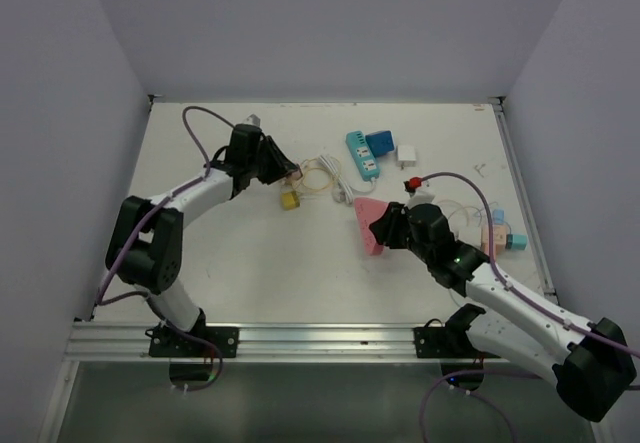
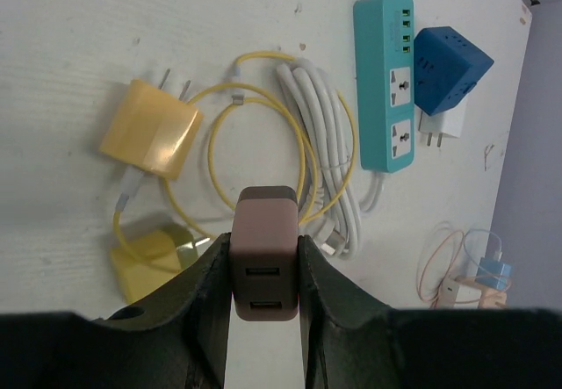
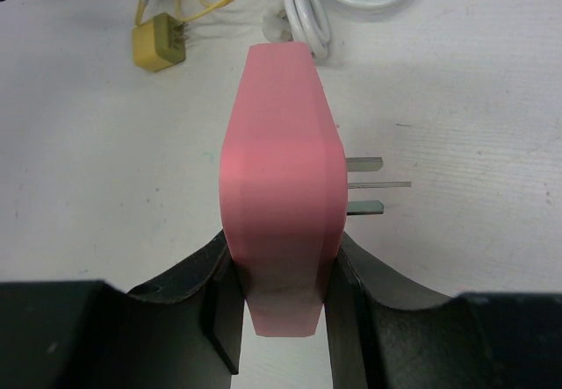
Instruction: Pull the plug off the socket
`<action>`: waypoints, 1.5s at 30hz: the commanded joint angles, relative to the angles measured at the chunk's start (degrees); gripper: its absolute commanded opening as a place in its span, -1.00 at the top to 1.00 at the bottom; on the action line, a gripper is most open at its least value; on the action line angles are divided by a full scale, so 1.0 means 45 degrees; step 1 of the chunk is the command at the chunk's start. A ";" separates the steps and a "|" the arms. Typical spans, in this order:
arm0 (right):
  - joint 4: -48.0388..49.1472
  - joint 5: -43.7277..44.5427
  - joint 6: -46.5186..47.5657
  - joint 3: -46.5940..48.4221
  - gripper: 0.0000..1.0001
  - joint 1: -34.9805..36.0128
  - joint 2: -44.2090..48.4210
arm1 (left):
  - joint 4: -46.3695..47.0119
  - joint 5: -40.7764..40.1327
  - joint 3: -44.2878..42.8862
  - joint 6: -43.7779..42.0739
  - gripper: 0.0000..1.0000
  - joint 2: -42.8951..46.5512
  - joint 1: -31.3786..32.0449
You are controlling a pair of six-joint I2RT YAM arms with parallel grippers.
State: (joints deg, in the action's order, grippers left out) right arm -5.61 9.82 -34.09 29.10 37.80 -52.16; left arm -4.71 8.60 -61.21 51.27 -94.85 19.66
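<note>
My left gripper (image 2: 264, 247) is shut on a mauve USB plug (image 2: 263, 222), its two ports facing the wrist camera, held above the table. My right gripper (image 3: 281, 262) is shut on the narrow end of a pink socket block (image 3: 279, 156), whose metal prongs (image 3: 367, 183) stick out to the right. In the top view the left gripper (image 1: 287, 170) is at the back left and the right gripper (image 1: 380, 229), holding the pink socket (image 1: 366, 222), is near the middle. Plug and socket are clearly apart.
A yellow charger (image 2: 151, 130) with a looped yellow cable lies below the left gripper, beside a coiled white cable (image 2: 327, 143). A teal power strip (image 1: 362, 153), a blue cube adaptor (image 1: 381, 142) and a white adaptor (image 1: 407, 153) sit at the back. Small pastel adaptors (image 1: 503, 235) lie right.
</note>
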 commanded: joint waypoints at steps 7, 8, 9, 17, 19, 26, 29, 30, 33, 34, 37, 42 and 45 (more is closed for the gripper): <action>-0.0745 -0.0035 0.0563 0.0486 1.00 -0.0100 0.1708 | 0.1398 0.2228 -0.3406 -0.0182 0.78 -0.4368 -0.0267; -0.0804 -0.0015 0.0563 0.0467 1.00 -0.0119 0.1805 | 0.1379 0.2229 -0.3525 -0.0162 0.73 -0.4526 -0.0267; -0.0863 0.0004 0.0544 0.0428 1.00 -0.0119 0.1980 | 0.1301 0.2152 -0.3662 -0.0143 0.66 -0.4663 -0.0267; -0.1293 0.0511 0.0427 0.0388 1.00 -0.0139 0.2099 | 0.0130 0.1312 -0.3527 -0.0864 -0.37 -0.4022 -0.0326; -0.1313 0.0609 0.0407 0.0427 1.00 -0.0158 0.2002 | -0.0338 0.1098 -0.3507 -0.1234 -0.61 -0.3516 -0.0365; -0.1820 0.1332 0.0485 0.1031 1.00 -0.0625 0.1456 | -0.2349 -0.0171 -0.3605 -0.2601 -0.99 -0.1562 -0.0443; -0.2133 0.1547 0.0562 0.1422 1.00 -0.1112 0.0988 | -0.3287 -0.1127 -0.3625 -0.3441 -0.99 -0.0488 -0.0482; -0.2191 0.1625 0.0582 0.1539 1.00 -0.1270 0.0851 | -0.3618 -0.1517 -0.3489 -0.3656 -0.99 0.0134 -0.0521; -0.2348 0.1859 0.0602 0.1989 1.00 -0.1914 0.0226 | -0.3816 -0.2297 -0.2808 -0.4534 -0.99 0.1191 -0.0580; -0.2387 0.1860 0.0602 0.2106 1.00 -0.2109 0.0031 | -0.3855 -0.2476 -0.2572 -0.4943 -0.99 0.1929 -0.0561; -0.2134 0.1607 0.0563 0.2555 1.00 -0.3027 -0.0906 | -0.3778 -0.3023 -0.1342 -0.5686 -0.99 0.3514 -0.0561; -0.0847 -0.0593 -0.0041 0.3083 1.00 -0.5603 -0.2410 | -0.3078 -0.4504 0.1290 -0.6469 -0.99 0.6421 -0.0560; 0.0344 -0.1982 -0.0725 0.3375 1.00 -0.7010 -0.3523 | -0.2200 -0.5170 0.2833 -0.6958 -0.99 0.7441 -0.0560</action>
State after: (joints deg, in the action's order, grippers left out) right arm -12.36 8.43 -34.04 40.71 10.26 -65.82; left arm -18.65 -8.56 -54.30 24.67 -64.47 17.47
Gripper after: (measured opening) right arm 0.377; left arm 0.994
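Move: My left hand holds the brown plug; its spot on the table is about 5 cm ahead, 3 cm right and 9 cm below. From this hand the orange plug lies 7 cm ahead and 5 cm left, the yellow plug 1 cm back and 1 cm left, the white cable 5 cm ahead and 12 cm right. My right hand holds the pink socket; clear table lies some 15 cm ahead and 18 cm right, the white charger 28 cm ahead and 13 cm right. With my left hand I lower the brown plug about 7 cm, also forward and a little right, between the orange plug and white cable, open wide to let go, then lift away up, left and back, tilting some 30 degrees. My right hand keeps its grip on the pink socket, rises slightly, then carries it right and forward, turning clockwise. ##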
